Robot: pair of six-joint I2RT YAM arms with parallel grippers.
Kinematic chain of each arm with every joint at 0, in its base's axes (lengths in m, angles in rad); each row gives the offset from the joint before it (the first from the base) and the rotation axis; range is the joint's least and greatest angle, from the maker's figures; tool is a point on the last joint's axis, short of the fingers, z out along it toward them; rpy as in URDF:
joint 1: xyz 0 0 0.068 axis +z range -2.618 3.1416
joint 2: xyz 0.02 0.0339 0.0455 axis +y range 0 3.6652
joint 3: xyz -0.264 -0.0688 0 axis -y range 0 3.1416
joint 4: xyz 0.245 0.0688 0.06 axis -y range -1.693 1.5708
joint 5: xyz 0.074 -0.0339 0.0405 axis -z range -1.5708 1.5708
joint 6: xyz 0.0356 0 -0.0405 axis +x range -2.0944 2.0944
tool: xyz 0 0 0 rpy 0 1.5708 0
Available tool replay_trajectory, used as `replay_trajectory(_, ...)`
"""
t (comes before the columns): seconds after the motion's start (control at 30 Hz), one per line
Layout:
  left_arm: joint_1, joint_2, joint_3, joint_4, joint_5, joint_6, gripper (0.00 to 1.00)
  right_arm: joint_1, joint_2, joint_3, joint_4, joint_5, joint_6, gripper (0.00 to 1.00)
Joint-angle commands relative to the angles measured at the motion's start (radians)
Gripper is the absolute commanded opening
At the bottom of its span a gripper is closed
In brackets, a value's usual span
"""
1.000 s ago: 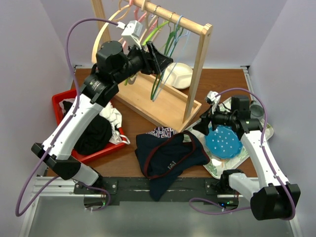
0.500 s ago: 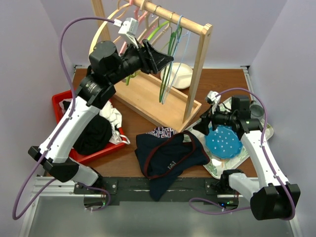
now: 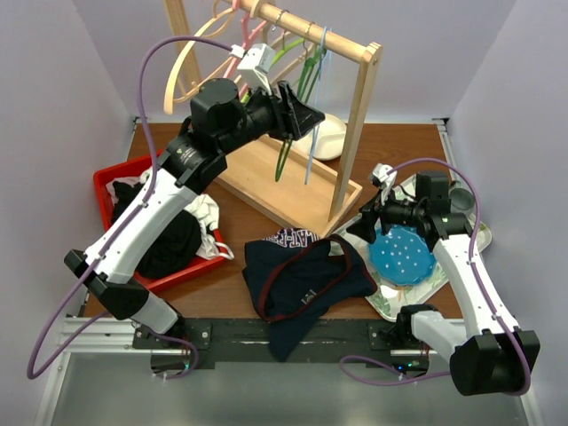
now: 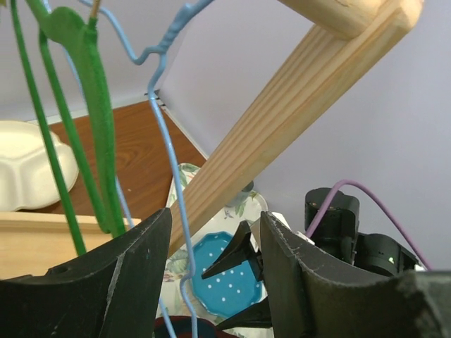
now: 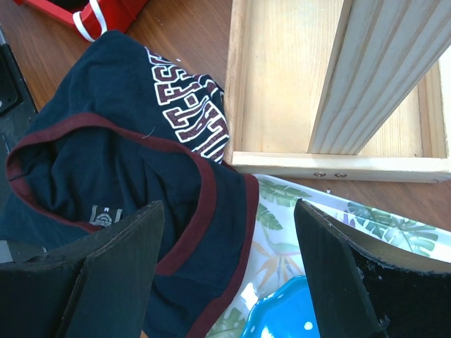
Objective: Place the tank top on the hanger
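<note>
The light-blue hanger hangs by its hook on the wooden rail. In the left wrist view its thin wire runs down between my left gripper's jaws, close to the left finger. The jaws stand apart and do not pinch it. From above, my left gripper is raised at the rack, among the hangers. The navy tank top with dark red trim lies crumpled on the table in front of the rack. My right gripper hovers open over the tank top's right edge, holding nothing.
The wooden rack stands on its base board, with green hangers and pink ones beside the blue one. A red bin at the left holds dark and white clothes. A blue dotted plate sits on a floral tray. A white dish lies behind the rack.
My left arm has shifted right along the rack toward the blue hanger, and its jaws have narrowed a little. The hangers have swung. The right arm has not moved.
</note>
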Motion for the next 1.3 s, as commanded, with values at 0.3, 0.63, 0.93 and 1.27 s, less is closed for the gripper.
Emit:
replay_trajectory(0.3, -0.009, 0.038, 0.039, -0.046, -0.077, 0.047, 0.59, -0.007, -0.015, 0.004, 0.005, -0.035, -0.006, 0.79)
replay_trajectory(0.63, -0.017, 0.042, 0.057, -0.081, -0.169, 0.089, 0.31, -0.01, -0.014, 0.004, 0.004, -0.036, -0.006, 0.79)
replay_trajectory(0.93, -0.02, 0.029, 0.094, -0.026, -0.151, 0.154, 0.0, -0.011, -0.011, 0.006, 0.001, -0.036, -0.009, 0.79)
replay_trajectory(1.27, -0.02, -0.036, 0.094, -0.009, -0.126, 0.214, 0.0, -0.014, -0.009, 0.009, -0.01, -0.038, -0.02, 0.79)
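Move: The blue hanger's body lies just beyond the left fingertips, about 4 cm ahead, 2 cm to the right and 4 cm lower. The green hanger hangs beside it, roughly 6 cm ahead of the hand, 2 cm to its left and 5 cm down. The rack's right post stands some 4 cm ahead and 11 cm to the right, its middle about 18 cm below. From the right hand the blue hanger is about 14 cm ahead, 12 cm left and 25 cm up. Bring the half-open left gripper down about 4.5 cm and some 3 cm forward, so that the blue hanger's wire comes between the fingertips beneath its hook. Shut the fingers to pinch the wire, then lift the hanger straight up about 4 cm, with the fingers tipping up some 10 degrees and keeping shut. ##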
